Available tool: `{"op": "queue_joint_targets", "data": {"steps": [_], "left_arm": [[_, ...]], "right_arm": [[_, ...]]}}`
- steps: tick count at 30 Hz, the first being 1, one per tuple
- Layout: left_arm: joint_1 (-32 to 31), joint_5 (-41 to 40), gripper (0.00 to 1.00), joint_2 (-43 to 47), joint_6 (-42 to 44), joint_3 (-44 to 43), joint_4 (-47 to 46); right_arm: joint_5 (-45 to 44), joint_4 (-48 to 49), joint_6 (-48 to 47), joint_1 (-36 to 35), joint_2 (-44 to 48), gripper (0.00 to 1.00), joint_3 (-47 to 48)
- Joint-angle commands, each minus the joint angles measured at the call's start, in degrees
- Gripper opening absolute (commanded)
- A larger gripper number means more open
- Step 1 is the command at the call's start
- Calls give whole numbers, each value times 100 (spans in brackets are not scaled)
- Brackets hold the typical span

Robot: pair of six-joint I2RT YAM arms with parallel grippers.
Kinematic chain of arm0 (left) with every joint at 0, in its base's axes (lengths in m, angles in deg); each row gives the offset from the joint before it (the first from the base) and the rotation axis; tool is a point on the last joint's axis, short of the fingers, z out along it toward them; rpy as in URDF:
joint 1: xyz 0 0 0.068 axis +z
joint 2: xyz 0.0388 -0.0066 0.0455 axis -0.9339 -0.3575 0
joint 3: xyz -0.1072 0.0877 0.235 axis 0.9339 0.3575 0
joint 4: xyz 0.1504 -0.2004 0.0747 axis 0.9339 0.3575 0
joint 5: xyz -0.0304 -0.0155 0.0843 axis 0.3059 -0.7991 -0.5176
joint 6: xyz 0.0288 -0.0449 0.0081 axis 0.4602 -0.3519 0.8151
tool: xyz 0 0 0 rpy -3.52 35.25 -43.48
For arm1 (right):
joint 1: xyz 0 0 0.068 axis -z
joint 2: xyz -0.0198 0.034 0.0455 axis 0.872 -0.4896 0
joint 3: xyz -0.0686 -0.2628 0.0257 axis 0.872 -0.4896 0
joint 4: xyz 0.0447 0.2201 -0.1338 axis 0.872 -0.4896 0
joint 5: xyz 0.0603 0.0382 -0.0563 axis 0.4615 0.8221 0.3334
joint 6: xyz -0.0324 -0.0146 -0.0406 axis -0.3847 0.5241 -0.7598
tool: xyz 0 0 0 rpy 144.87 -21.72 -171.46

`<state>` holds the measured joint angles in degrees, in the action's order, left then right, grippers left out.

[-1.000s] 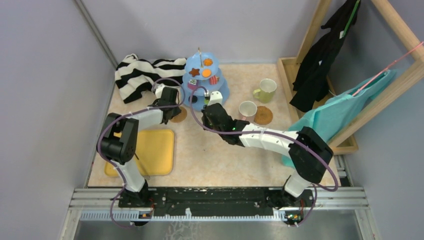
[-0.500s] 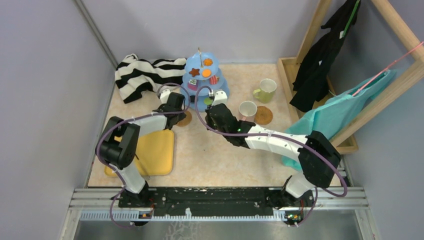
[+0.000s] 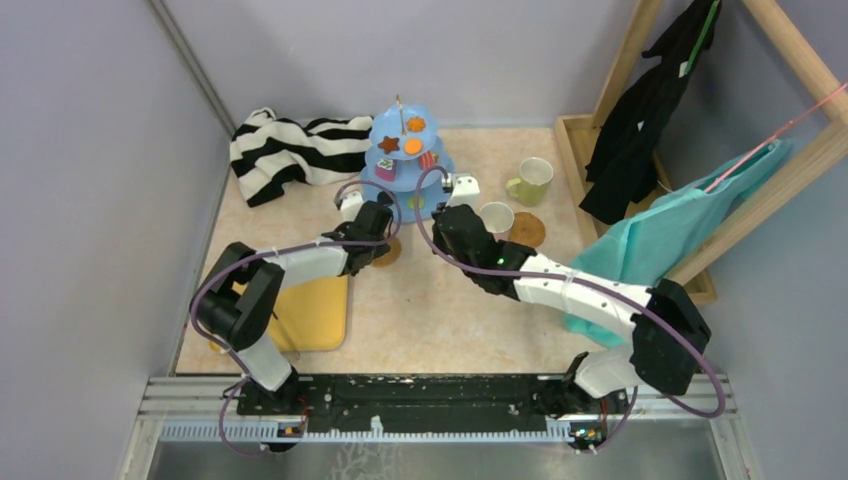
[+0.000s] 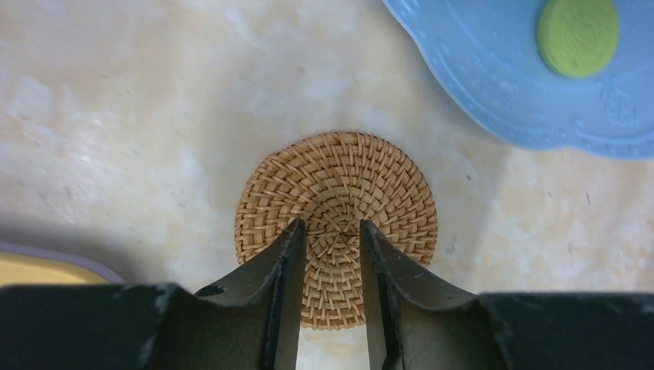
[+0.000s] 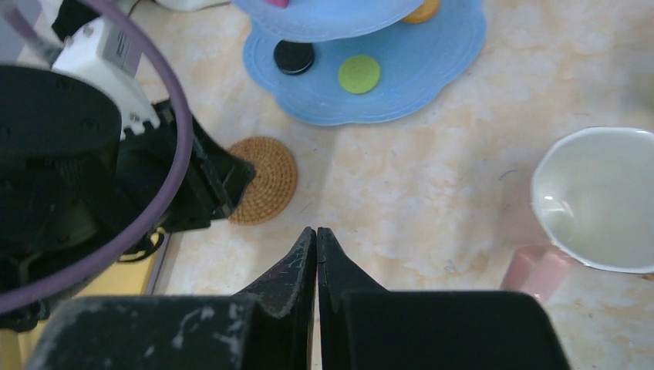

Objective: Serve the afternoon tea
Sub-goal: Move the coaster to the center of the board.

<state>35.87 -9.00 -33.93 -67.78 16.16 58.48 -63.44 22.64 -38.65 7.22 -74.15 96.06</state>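
My left gripper (image 4: pixel 330 223) rests on a round wicker coaster (image 4: pixel 335 185), jaws drawn to a narrow gap and tips pressed into its weave. That coaster (image 3: pixel 388 250) lies flat on the table just in front of the light-blue three-tier stand (image 3: pixel 410 150). The stand carries small toy cookies, among them a green one (image 5: pixel 359 74) and a black one (image 5: pixel 294 56) on its lowest tier. My right gripper (image 5: pixel 317 230) is shut and empty above bare table, between the coaster and the pink-handled cup (image 5: pixel 594 200). A second coaster (image 3: pixel 527 230) and the yellow-green cup (image 3: pixel 533 180) lie farther right.
A yellow tray (image 3: pixel 315 300) lies near left, partly under my left arm. The black-and-white striped cloth (image 3: pixel 290 150) is heaped at the back left. A wooden rack (image 3: pixel 640 60) with hanging clothes borders the right side.
My left gripper has slid right and toward the near edge, and the coaster has travelled with it. My right arm has shifted right, closer to the pink-handled cup.
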Motion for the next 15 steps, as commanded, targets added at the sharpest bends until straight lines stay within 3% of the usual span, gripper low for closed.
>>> {"op": "queue_joint_targets", "data": {"steps": [1, 7, 12, 15], "left_arm": [[-423, 213, 38, -174, -115, 121, 541], [-851, 138, 38, -435, -54, -179, 535], [-949, 133, 38, -607, -107, -335, 418], [-990, 204, 38, -765, -152, -442, 374]], "right_arm": [[-414, -275, -30, 249, 491, 4, -24], [-523, -845, 183, 552, 541, 14, -1], [-1095, -1392, 632, 594, 407, 33, 13], [-1323, -1657, 920, 632, 295, 34, 54]]}}
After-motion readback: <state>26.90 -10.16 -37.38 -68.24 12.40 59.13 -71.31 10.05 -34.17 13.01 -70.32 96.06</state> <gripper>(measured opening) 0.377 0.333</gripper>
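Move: Right under the left fingertips lies the coaster, which they already press on; the board's middle is about 9 cm to the right and 2 cm back, the cake stand roughly 15 cm ahead and 5 cm right. For the right hand the pink cup stands some 14 cm right, 9 cm ahead and 12 cm lower; the second coaster is 8 cm farther right than that cup, the green cup 9 cm right of and 10 cm beyond it. Dragging the coaster under its half-open fingertips, the left hand slides level about 6 cm to the right and a little back, past the front of the cake stand towards the board's middle, slowing at the end. The right hand swings some 8 cm right towards the pink cup, rising slightly then sinking, while it turns clockwise and its shut fingers open to about a third. ##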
